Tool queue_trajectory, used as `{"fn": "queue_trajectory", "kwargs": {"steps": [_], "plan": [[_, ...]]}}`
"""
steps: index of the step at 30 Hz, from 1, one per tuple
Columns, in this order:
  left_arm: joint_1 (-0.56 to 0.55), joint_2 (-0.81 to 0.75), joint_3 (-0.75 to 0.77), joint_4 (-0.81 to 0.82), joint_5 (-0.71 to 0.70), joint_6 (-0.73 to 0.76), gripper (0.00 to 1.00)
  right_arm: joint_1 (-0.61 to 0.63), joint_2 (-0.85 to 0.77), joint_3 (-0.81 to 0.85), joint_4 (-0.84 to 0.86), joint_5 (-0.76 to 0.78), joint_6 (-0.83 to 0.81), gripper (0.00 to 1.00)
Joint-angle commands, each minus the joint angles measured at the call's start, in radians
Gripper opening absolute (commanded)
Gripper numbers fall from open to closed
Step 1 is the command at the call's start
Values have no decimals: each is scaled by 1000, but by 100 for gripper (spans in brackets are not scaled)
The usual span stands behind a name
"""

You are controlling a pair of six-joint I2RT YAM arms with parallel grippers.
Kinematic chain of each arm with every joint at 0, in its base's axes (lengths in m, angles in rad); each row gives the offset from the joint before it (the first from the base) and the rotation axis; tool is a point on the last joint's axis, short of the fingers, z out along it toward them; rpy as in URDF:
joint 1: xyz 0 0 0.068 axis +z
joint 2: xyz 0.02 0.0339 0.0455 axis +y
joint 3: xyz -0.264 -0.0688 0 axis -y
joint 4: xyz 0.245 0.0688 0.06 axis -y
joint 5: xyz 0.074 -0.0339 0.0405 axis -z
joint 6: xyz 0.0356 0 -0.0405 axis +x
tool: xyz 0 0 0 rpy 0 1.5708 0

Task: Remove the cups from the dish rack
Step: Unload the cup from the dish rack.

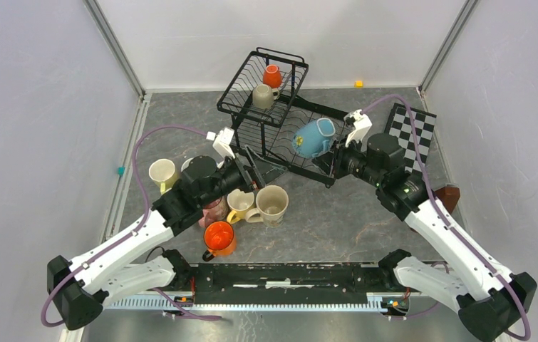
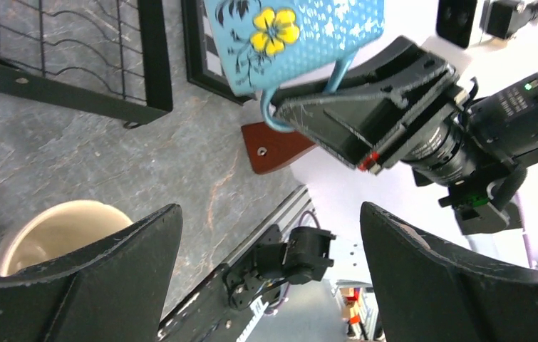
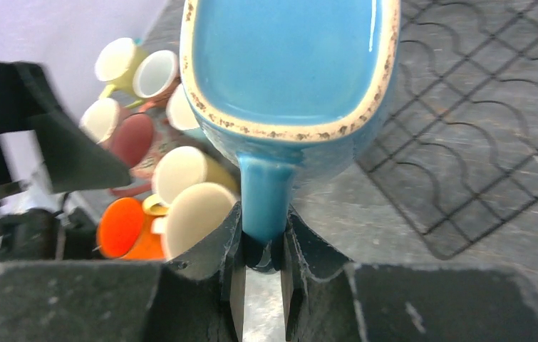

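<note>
The black wire dish rack point(image 1: 266, 114) stands at the back middle. An orange cup point(image 1: 272, 75) and a beige cup point(image 1: 264, 95) sit in its upper basket. My right gripper point(image 1: 335, 155) is shut on the handle point(image 3: 264, 199) of a light blue cup point(image 1: 313, 137), which hangs over the lower tray. A yellow flower marks that blue cup point(image 2: 294, 35) in the left wrist view. My left gripper point(image 1: 257, 169) stands open and empty by the rack's front left corner. Unloaded cups stand near it: cream point(image 1: 162, 173), yellow point(image 1: 239, 204), beige point(image 1: 271, 204) and orange point(image 1: 219, 237).
A black-and-white checkered board point(image 1: 410, 128) lies at the right of the rack, and a brown wooden block point(image 1: 449, 196) sits near the right wall. A pink cup point(image 1: 214, 210) is partly hidden under my left arm. Grey walls close in both sides.
</note>
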Motion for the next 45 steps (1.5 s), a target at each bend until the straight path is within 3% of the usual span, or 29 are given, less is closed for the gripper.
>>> {"fn": "queue_trajectory", "kwargs": {"steps": [1,9,14,21,39,42,45], "plan": [[28,-8,-30,189,45,-81,100,4,-52,20,152,-201,96,0],[71,20,-22,347,94,-117,100,6,-51,21,304,-387,263,0],[75,42,-9,395,107,-137,100,10,-55,-6,407,-439,358,0],[85,63,-42,596,145,-214,96,16,-52,-64,531,-481,461,0],[84,148,-48,837,208,-401,64,54,-30,-161,756,-497,597,0],[86,148,-49,838,211,-407,55,59,-27,-165,762,-494,598,0],[85,150,-48,835,213,-411,39,64,-26,-172,772,-490,599,0]]}}
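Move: The blue cup hangs by its handle from my right fingers, its middle about 3 cm ahead and 4 cm left of them. My left gripper waits some 13 cm left and 6 cm back from my right hand, and the rack's lower tray lies 8 cm ahead, 6 cm left and 20 cm below it. From my left hand the cup is about 8 cm ahead and 10 cm right; below stand the beige mug, 5 cm back, and the yellow cup, 5 cm back and 9 cm left, both roughly 20 cm down. I keep the blue cup's handle pinched in my right hand and draw it back, up and left, about 8 cm each way, turning counter-clockwise as the fingers tip upward, to meet my left hand. My left hand rises about 11 cm, its fingers tilting up some 30 degrees, then closes to half open around the cup's wall, one finger in the mouth and one outside. ##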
